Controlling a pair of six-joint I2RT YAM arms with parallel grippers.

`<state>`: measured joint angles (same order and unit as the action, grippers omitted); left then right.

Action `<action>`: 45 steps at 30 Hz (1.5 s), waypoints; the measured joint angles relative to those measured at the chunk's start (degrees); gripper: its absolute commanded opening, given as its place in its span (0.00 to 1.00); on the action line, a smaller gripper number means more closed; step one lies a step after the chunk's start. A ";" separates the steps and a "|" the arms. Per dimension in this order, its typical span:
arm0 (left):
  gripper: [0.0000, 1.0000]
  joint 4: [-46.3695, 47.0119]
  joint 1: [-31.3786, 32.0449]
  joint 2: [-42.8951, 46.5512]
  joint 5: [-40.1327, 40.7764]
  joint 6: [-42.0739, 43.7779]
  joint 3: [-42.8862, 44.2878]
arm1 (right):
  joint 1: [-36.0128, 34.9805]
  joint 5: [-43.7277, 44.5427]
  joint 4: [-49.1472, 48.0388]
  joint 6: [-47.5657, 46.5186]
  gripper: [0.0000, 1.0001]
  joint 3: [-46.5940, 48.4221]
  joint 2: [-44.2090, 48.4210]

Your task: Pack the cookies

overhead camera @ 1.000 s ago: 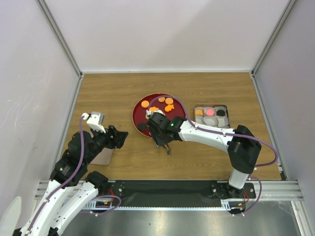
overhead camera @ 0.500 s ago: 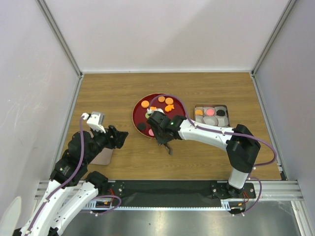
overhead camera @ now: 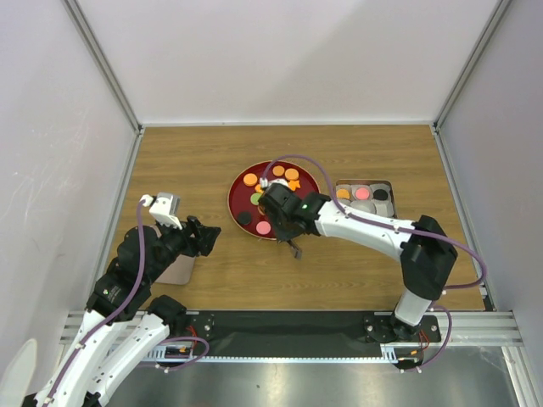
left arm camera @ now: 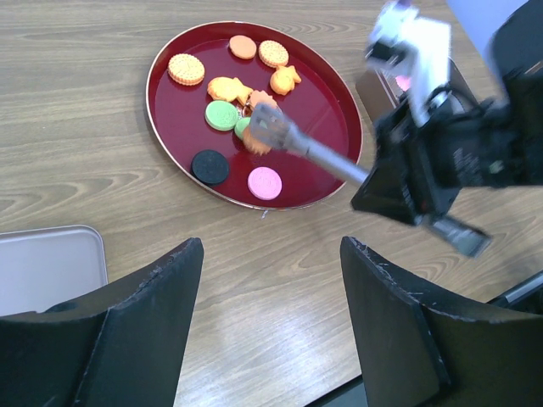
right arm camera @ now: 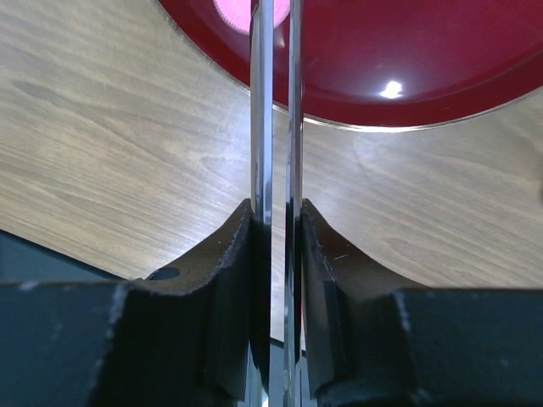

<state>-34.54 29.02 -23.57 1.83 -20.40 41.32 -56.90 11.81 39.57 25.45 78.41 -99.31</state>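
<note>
Several cookies lie on the dark-red plate [left arm camera: 161, 106]: orange rounds [left arm camera: 185, 68], an orange fish [left arm camera: 286, 79], a green one [left arm camera: 221, 114], a black one [left arm camera: 209, 166] and a pink one [left arm camera: 265, 182]. My right gripper [right arm camera: 278, 208] [overhead camera: 282, 212] is shut on metal tongs [left arm camera: 318, 155], squeezing their two blades [right arm camera: 261, 102] nearly together. The tong tips close on an orange cookie [left arm camera: 254, 142] beside the green one. More cookies, orange [overhead camera: 343, 193], pink [overhead camera: 362, 192] and black [overhead camera: 381, 194], sit in the metal tin [overhead camera: 391, 202]. My left gripper [left arm camera: 271, 246] [overhead camera: 206, 233] hangs open over bare table, left of the plate.
A flat grey lid [left arm camera: 47, 271] [overhead camera: 178, 271] lies on the table under my left arm. The right arm stretches from its base at the near right across to the plate. Walls enclose the wooden table on three sides.
My right gripper has squeezed the tongs tighter and moved a little farther over the plate's near edge. The left arm has not moved.
</note>
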 measured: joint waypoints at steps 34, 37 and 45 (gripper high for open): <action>0.72 0.00 0.02 -0.07 0.17 0.00 0.00 | 28.15 -1.77 6.40 -1.60 0.26 -24.48 40.28; 0.72 0.00 0.02 -0.07 0.17 0.00 0.00 | 28.17 -2.69 6.38 -1.64 0.26 -26.62 40.26; 0.72 0.00 0.02 -0.17 0.17 0.00 0.00 | 28.17 -4.13 4.90 -1.68 0.27 -27.96 38.84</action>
<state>-34.54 29.04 -23.75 2.00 -20.40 41.32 -28.73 7.68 44.47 23.77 50.46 -60.47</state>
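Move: The right hand already holds the tongs, an orange-brown cookie pinched at their tips. The cookie container's middle is some 11 cm ahead, 23 cm to the right and about 7 cm below. The tray's middle is about 15 cm ahead and 4 cm to the left, with a pink cookie near its edge about 6 cm ahead and 7 cm left. From the left hand the container lies roughly 21 cm ahead, 44 cm right and 20 cm below. Keep the right gripper shut on the tongs and lift the pinched cookie clear of the tray, rising about 8 cm. Sweep about 21 cm right to the container while swinging the hand some 25 degrees clockwise, then sink roughly 5 cm so the tips come down over it. ##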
